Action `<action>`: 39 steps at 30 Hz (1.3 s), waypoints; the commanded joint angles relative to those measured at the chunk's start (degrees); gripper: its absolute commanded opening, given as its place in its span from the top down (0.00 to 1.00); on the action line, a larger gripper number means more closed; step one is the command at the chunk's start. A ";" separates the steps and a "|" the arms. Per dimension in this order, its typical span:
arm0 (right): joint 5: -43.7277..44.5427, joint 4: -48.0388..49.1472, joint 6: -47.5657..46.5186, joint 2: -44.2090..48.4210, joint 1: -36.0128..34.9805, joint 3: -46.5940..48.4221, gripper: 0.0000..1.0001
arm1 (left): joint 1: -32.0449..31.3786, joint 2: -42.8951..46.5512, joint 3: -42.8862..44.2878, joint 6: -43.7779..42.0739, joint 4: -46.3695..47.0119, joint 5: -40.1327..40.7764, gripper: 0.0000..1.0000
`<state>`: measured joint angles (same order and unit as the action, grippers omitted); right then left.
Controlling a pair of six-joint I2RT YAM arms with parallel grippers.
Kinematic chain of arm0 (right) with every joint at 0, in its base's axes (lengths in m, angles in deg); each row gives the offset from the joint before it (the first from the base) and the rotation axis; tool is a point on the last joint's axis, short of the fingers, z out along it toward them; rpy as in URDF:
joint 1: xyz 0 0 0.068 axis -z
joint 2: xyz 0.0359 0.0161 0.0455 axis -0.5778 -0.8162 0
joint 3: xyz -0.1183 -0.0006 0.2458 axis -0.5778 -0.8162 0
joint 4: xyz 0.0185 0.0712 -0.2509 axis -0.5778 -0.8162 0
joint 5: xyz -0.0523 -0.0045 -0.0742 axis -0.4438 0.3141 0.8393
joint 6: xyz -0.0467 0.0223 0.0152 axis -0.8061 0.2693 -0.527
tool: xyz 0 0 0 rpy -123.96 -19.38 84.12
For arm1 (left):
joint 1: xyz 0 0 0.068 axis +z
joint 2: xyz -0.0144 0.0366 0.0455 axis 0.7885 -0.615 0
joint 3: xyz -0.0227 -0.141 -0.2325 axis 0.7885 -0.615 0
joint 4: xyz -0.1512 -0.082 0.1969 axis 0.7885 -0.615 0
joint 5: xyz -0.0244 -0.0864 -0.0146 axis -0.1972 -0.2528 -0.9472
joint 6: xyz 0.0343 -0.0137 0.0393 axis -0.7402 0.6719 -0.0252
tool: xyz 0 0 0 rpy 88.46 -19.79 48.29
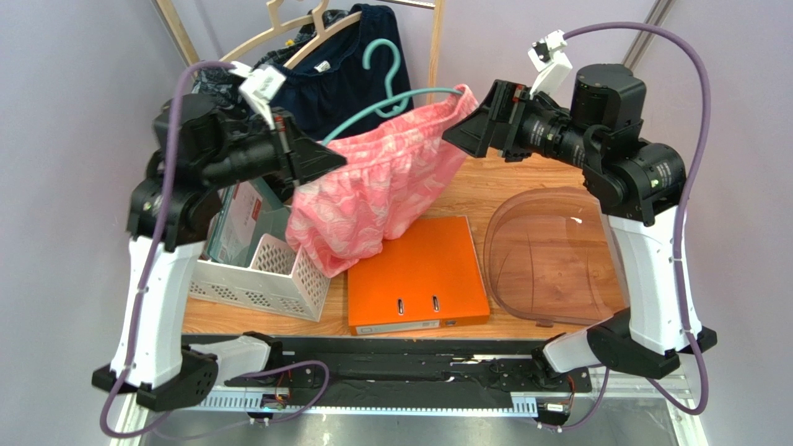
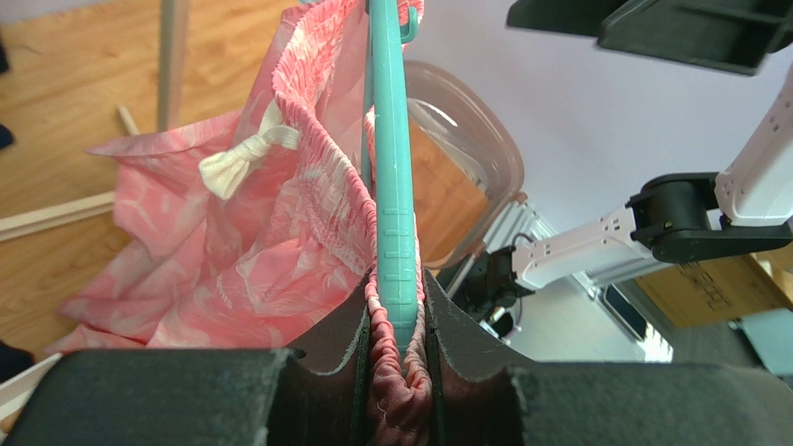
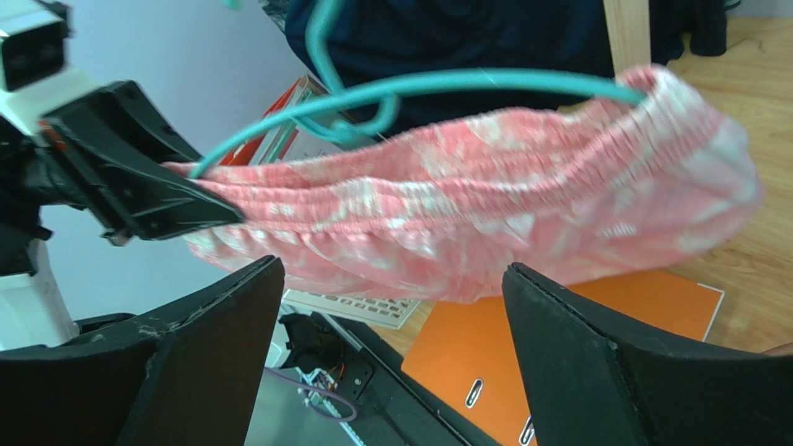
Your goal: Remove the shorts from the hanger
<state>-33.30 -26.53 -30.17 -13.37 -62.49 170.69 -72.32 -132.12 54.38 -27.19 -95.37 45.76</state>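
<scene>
The pink shorts (image 1: 372, 190) with a white leafy pattern hang on the teal hanger (image 1: 396, 93), held in the air above the table. My left gripper (image 1: 333, 156) is shut on the left end of the hanger (image 2: 395, 186) and the gathered waistband (image 2: 400, 372) together. My right gripper (image 1: 456, 135) is open, just right of the shorts' right end, not touching. In the right wrist view the shorts (image 3: 484, 204) and hanger (image 3: 447, 84) stretch across above my open fingers (image 3: 596, 353).
An orange binder (image 1: 414, 274) lies on the table under the shorts. A white basket (image 1: 256, 269) with books stands at left, a clear plastic tub (image 1: 549, 255) at right. Navy shorts (image 1: 344, 65) hang on wooden hangers behind.
</scene>
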 commanded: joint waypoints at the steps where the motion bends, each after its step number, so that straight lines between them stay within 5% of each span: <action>1: 3.69 2.66 -0.54 1.31 -0.31 3.51 0.08 | -3.28 -0.51 3.06 -1.15 3.64 0.96 1.00; 19: 6.06 5.91 -2.12 -4.57 -4.08 5.53 0.19 | -11.54 -3.59 3.68 -1.86 2.06 4.74 1.00; 32: 18.98 6.00 -11.08 -6.42 -12.26 3.95 0.24 | -11.54 -2.80 3.85 -2.04 -0.05 2.90 1.00; 39: 24.78 7.14 -13.55 -7.56 -14.19 4.39 0.36 | -11.54 -2.62 4.20 -1.86 -0.05 1.41 1.00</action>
<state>-12.52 -22.97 -40.99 -19.97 -75.39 173.97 -83.53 -136.45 55.71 -28.29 -98.76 49.80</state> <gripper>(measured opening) 0.674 0.240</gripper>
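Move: The green hanger's neck, under its hook, lies from the right hand about 7 cm ahead, 9 cm to the left and a touch higher, 2 cm or so. The right end of the pink waistband is some 8 cm ahead and 2 cm left; the shorts' middle hangs 12 cm left, level, 10 cm below. The navy garment is roughly 19 cm ahead, 18 cm left and 10 cm lower. From the left hand the neck lies some 9 cm ahead, 7 cm right and 3 cm up. Bring the hanger to the right gripper: keep the left pinch on waistband and hanger end and carry them about 5 cm right, sinking a little. Lift the right hand slightly, then reach about 5 cm forward and left, dipping, to set its fingers astride the neck, rolling some 15 degrees left side down with the tips lifting; start narrowing them, stopping well short of shut. ##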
